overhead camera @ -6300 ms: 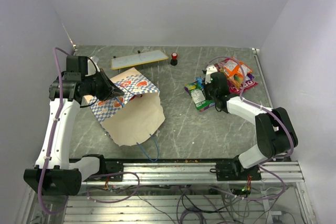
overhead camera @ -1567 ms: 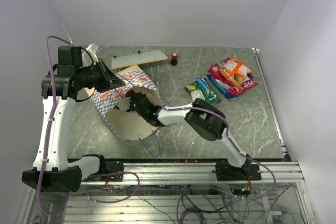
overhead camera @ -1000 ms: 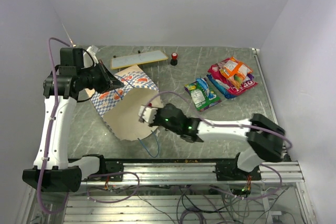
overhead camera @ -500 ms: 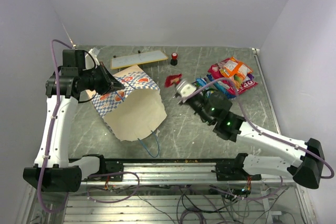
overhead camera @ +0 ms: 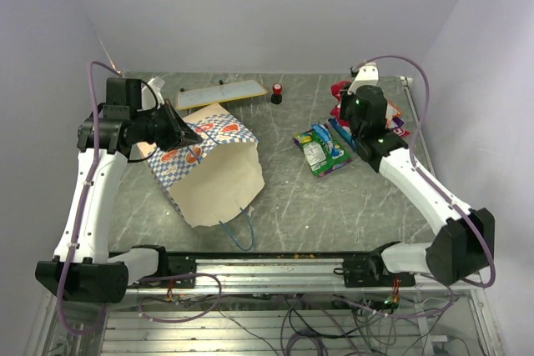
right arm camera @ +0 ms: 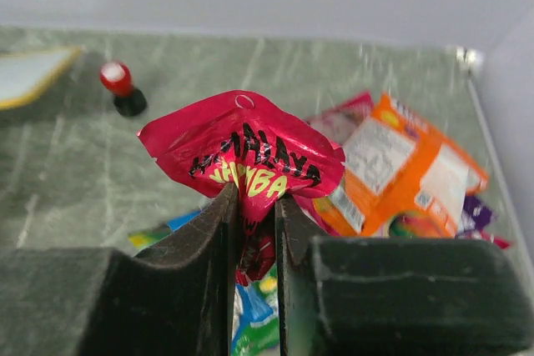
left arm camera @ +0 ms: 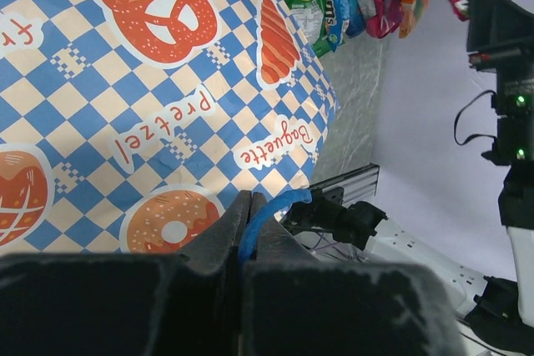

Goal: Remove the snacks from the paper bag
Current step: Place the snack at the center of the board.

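Observation:
The blue-and-white checkered paper bag (overhead camera: 209, 164) lies on its side at the left, its mouth toward the near edge. My left gripper (overhead camera: 179, 133) is shut on the bag's blue cord handle (left arm camera: 275, 206), holding the upper side of the bag (left arm camera: 150, 81) up. At the back right, my right gripper (overhead camera: 345, 99) is shut on a small red wrapper (right arm camera: 242, 147), held above the pile of snacks. In that pile, green and blue packets (overhead camera: 321, 149) lie beside an orange packet (right arm camera: 400, 172) and magenta ones. The inside of the bag is hidden.
A flat white yellow-edged board (overhead camera: 221, 93) lies at the back, with a small red-and-black knob (overhead camera: 276, 92) to its right. Walls close in the table on the left, back and right. A second blue cord (overhead camera: 238, 235) trails from the bag's mouth.
My right arm has swung from the bag's mouth across to the back right, carrying the red wrapper over the snack pile. The left gripper still holds the handle.

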Controlling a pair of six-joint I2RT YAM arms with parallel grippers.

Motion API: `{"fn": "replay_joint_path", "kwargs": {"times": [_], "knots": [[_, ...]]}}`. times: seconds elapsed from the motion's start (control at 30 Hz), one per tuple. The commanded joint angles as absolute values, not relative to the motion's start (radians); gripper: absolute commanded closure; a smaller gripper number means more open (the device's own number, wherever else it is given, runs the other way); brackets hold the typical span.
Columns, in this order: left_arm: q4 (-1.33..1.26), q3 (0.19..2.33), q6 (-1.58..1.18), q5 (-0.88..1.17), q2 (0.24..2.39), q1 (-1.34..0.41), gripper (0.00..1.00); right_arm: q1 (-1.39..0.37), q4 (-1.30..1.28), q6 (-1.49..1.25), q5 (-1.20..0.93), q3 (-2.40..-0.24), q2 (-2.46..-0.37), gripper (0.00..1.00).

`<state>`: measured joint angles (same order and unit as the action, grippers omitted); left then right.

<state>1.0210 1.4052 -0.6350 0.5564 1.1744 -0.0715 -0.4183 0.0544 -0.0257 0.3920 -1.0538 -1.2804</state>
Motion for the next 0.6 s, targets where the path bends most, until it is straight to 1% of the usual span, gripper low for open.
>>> {"fn": "replay_joint_path", "kwargs": {"times": [0.0, 0.1, 0.27, 0.47, 0.57], "knots": [[1.004, 1.431, -0.612, 0.545, 1.189, -0.095, 0.93, -0.357, -0.164, -0.175, 0.325, -1.095, -1.354, 1.00], [1.003, 1.434, -0.609, 0.542, 1.197, -0.104, 0.93, -0.345, -0.229, -0.160, 0.338, -1.132, -1.420, 1.00], [1.003, 1.436, -0.607, 0.536, 1.205, -0.112, 0.93, -0.344, -0.286, -0.142, 0.314, -1.158, -1.472, 1.00], [0.998, 1.434, -0.611, 0.537, 1.209, -0.112, 0.93, -0.344, -0.280, -0.162, 0.100, -1.163, -1.507, 1.00], [0.995, 1.430, -0.614, 0.538, 1.210, -0.114, 0.93, -0.345, -0.305, -0.157, 0.036, -1.180, -1.540, 1.00]]}}
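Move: The red snack bag is already in the right fingers. The place to take it to is the green snack bag lying on the board, almost straight under the right hand, about 26 cm below and perhaps 2 cm to its left. The snack pile lies some 12 cm farther out and 17 cm to the right of the right hand; the red-topped stamp about 20 cm out and 18 cm to its left. From the left hand, the green bag is roughly 15 cm ahead and 37 cm right. Lower the right gripper about 12 cm towards the green snack bag, quickly at first, then easing off, while tipping the fingers down by nearly 30 degrees so that they slant at the board. Keep the red snack bag pinched, and finish with a small shift of about 3 cm to the left. ##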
